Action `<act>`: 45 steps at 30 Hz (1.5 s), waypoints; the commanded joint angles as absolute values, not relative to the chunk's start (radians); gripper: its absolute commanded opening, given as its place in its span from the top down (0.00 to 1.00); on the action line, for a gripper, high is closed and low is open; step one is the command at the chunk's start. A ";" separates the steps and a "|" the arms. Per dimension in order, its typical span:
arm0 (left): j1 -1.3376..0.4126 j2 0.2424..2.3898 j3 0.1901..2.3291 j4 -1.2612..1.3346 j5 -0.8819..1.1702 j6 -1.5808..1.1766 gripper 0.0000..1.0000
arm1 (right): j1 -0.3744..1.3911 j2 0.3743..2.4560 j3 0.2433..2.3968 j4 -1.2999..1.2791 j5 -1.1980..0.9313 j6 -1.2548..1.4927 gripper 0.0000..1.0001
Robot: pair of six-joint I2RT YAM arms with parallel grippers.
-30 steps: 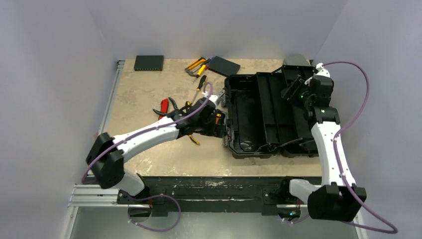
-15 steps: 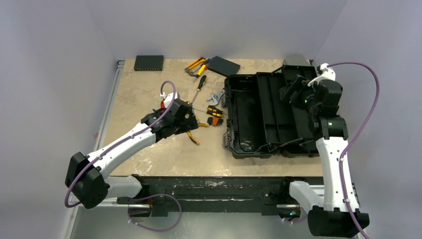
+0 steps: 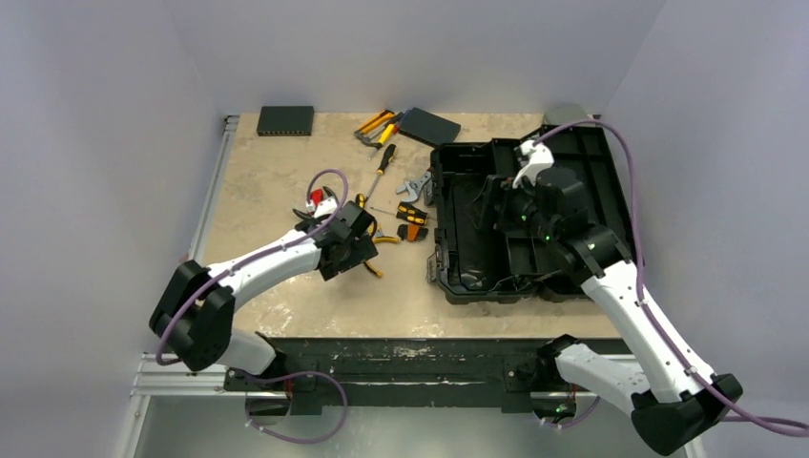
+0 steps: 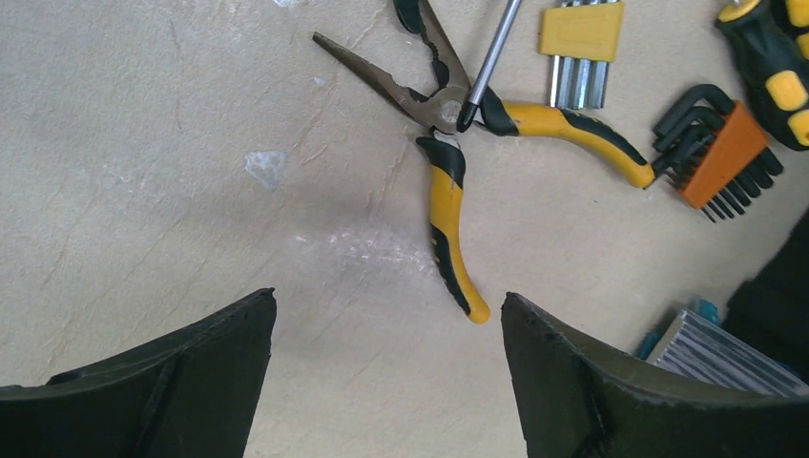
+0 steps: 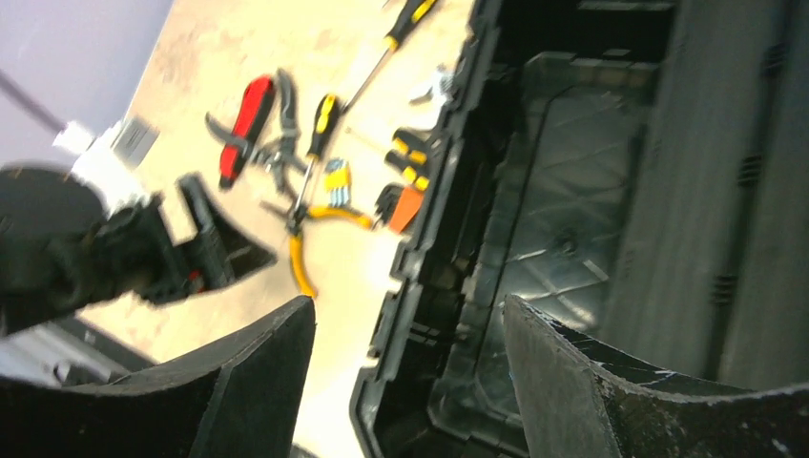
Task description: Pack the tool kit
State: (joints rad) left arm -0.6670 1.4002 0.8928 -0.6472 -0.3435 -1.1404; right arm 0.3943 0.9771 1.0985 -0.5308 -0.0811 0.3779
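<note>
The large black toolbox [image 3: 572,277] lies open on the right of the table, its tray empty. Yellow-black pliers [image 4: 448,210] lie open on the table just beyond my left gripper [image 4: 386,315], which is open and empty above the bare table; in the top view the left gripper [image 3: 358,253] is left of the toolbox. My right gripper [image 5: 408,320] is open and empty over the toolbox's left wall [image 5: 448,239]; it also shows in the top view [image 3: 496,215]. A red-handled tool [image 5: 243,124] lies further left.
A yellow hex key set [image 4: 580,38], an orange hex key set [image 4: 720,157], a screwdriver [image 3: 383,162] and a small wrench [image 3: 412,184] lie between the pliers and the toolbox. A flat black box [image 3: 429,125], more yellow tools [image 3: 377,124] and a dark flat box [image 3: 285,119] are at the back.
My left gripper has drawn back from the toolbox's left edge to above the pliers. My right arm has swung from the toolbox's far right side to over its left part.
</note>
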 commanded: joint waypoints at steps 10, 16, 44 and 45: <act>-0.635 1.619 1.006 -0.602 -0.298 -1.193 0.23 | 0.523 0.862 0.978 -0.483 0.057 0.416 0.31; -0.634 1.751 1.101 -0.645 -0.234 -1.194 0.29 | 0.524 0.851 0.966 -0.472 0.064 0.417 0.32; -0.670 1.398 1.197 -1.221 -0.810 -1.200 1.00 | 0.524 0.802 0.922 -0.457 0.079 0.417 0.32; -0.677 1.376 1.196 -1.196 -0.806 -1.149 1.00 | 0.524 0.808 0.922 -0.453 0.072 0.418 0.32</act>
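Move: The open pliers lie with their middle about 6 cm ahead of the left hand, 2 cm to its right and 6 cm below; their near handle comes closer, about 3 cm ahead and 3 cm right. The yellow hex keys are about 12 cm ahead and 3 cm right, the orange hex keys as far ahead but 12 cm right. From the right hand, the pliers lie some 25 cm left, 4 cm ahead and 27 cm below. Left hand sinks 5 cm, pinches the pliers' near handle, lifts them some 10 cm up and left; right eases back. ##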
